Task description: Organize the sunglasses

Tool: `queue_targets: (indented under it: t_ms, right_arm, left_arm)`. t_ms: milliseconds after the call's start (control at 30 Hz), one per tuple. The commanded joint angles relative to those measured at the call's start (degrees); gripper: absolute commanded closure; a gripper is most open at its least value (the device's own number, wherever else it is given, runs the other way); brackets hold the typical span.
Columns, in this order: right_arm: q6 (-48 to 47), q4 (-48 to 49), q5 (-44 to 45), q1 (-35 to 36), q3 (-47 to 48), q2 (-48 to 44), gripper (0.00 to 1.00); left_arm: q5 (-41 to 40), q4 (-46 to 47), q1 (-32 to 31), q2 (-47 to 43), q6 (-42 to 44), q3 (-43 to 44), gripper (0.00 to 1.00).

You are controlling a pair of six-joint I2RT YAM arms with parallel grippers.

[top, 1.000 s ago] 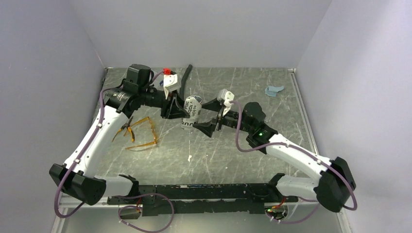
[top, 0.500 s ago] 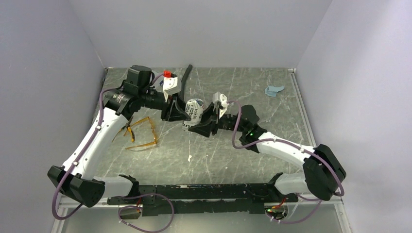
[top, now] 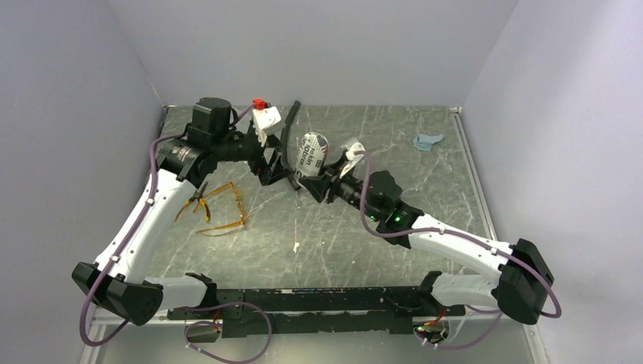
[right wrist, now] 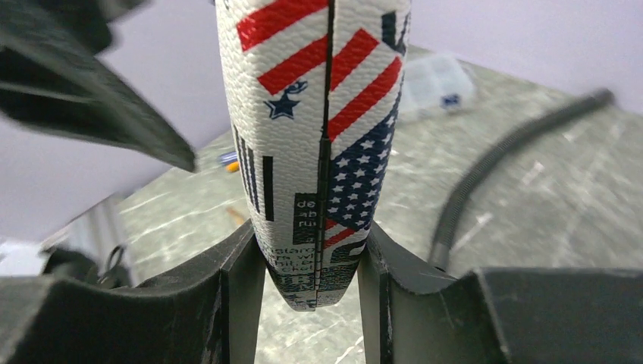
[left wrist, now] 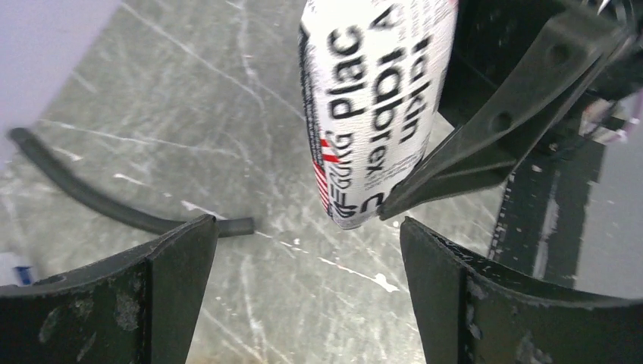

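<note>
The sunglasses (top: 221, 210), amber lenses and thin orange arms, lie unfolded on the table left of centre, below the left arm, touched by neither gripper. My right gripper (top: 317, 179) (right wrist: 312, 250) is shut on the lower end of a white pouch (top: 312, 150) (right wrist: 318, 136) with black print and a flag pattern, and holds it upright above the table. My left gripper (top: 279, 168) (left wrist: 307, 227) stands open just left of the pouch (left wrist: 379, 98), with nothing between its fingers.
A small light-blue cloth (top: 427, 141) lies at the back right. A black hose (top: 291, 117) (left wrist: 114, 205) (right wrist: 493, 167) runs along the table at the back centre. A tiny white scrap (top: 296, 246) lies nearer the front. Grey walls enclose three sides.
The right gripper closed on the pouch and held it in nearly the same place. The left gripper opened, let go of the pouch and drew slightly left.
</note>
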Motion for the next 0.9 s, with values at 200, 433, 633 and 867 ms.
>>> queue_targets:
  t_ms: [200, 433, 633, 867]
  right_arm:
    - [5.3, -7.5, 37.7, 11.1, 11.8, 8.4, 1.00]
    - [7.8, -10.3, 37.9, 12.4, 17.8, 13.4, 1.00]
    - [7.7, -10.7, 37.5, 13.2, 20.7, 15.6, 1.00]
    - [6.9, -10.4, 36.9, 13.7, 20.1, 15.2, 1.00]
  left_arm:
    - [-8.8, 8.6, -2.0, 0.4, -8.6, 1.9, 0.06]
    - [-14.3, 12.2, -4.9, 1.3, -12.0, 0.7, 0.06]
    - [-16.1, 14.9, -5.3, 1.9, -12.3, -1.9, 0.06]
    - [-17.6, 15.0, -5.3, 1.3, -11.4, -2.5, 0.47]
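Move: About 6 cm to the left hand's right, 1 cm ahead and 3 cm higher, stands the printed glasses case. The right hand already pinches it by its lower end, so its middle is some 5 cm above and 2 cm ahead of that hand, with no offset sideways. On the table roughly 25 cm below the left hand lie the black hose, its middle about 30 cm ahead and 3 cm left, and the sunglasses, about 20 cm left and 1 cm ahead. Bringing the case over, the right hand keeps its pinch, goes forward, left and down about 6 cm in all, and turns roughly 25 degrees clockwise, tipping a little downward. The wide-open left hand comes forward about 4 cm, rising and then sinking again, turns slightly counter-clockwise to take the case between its fingers, and starts closing on its sides. ##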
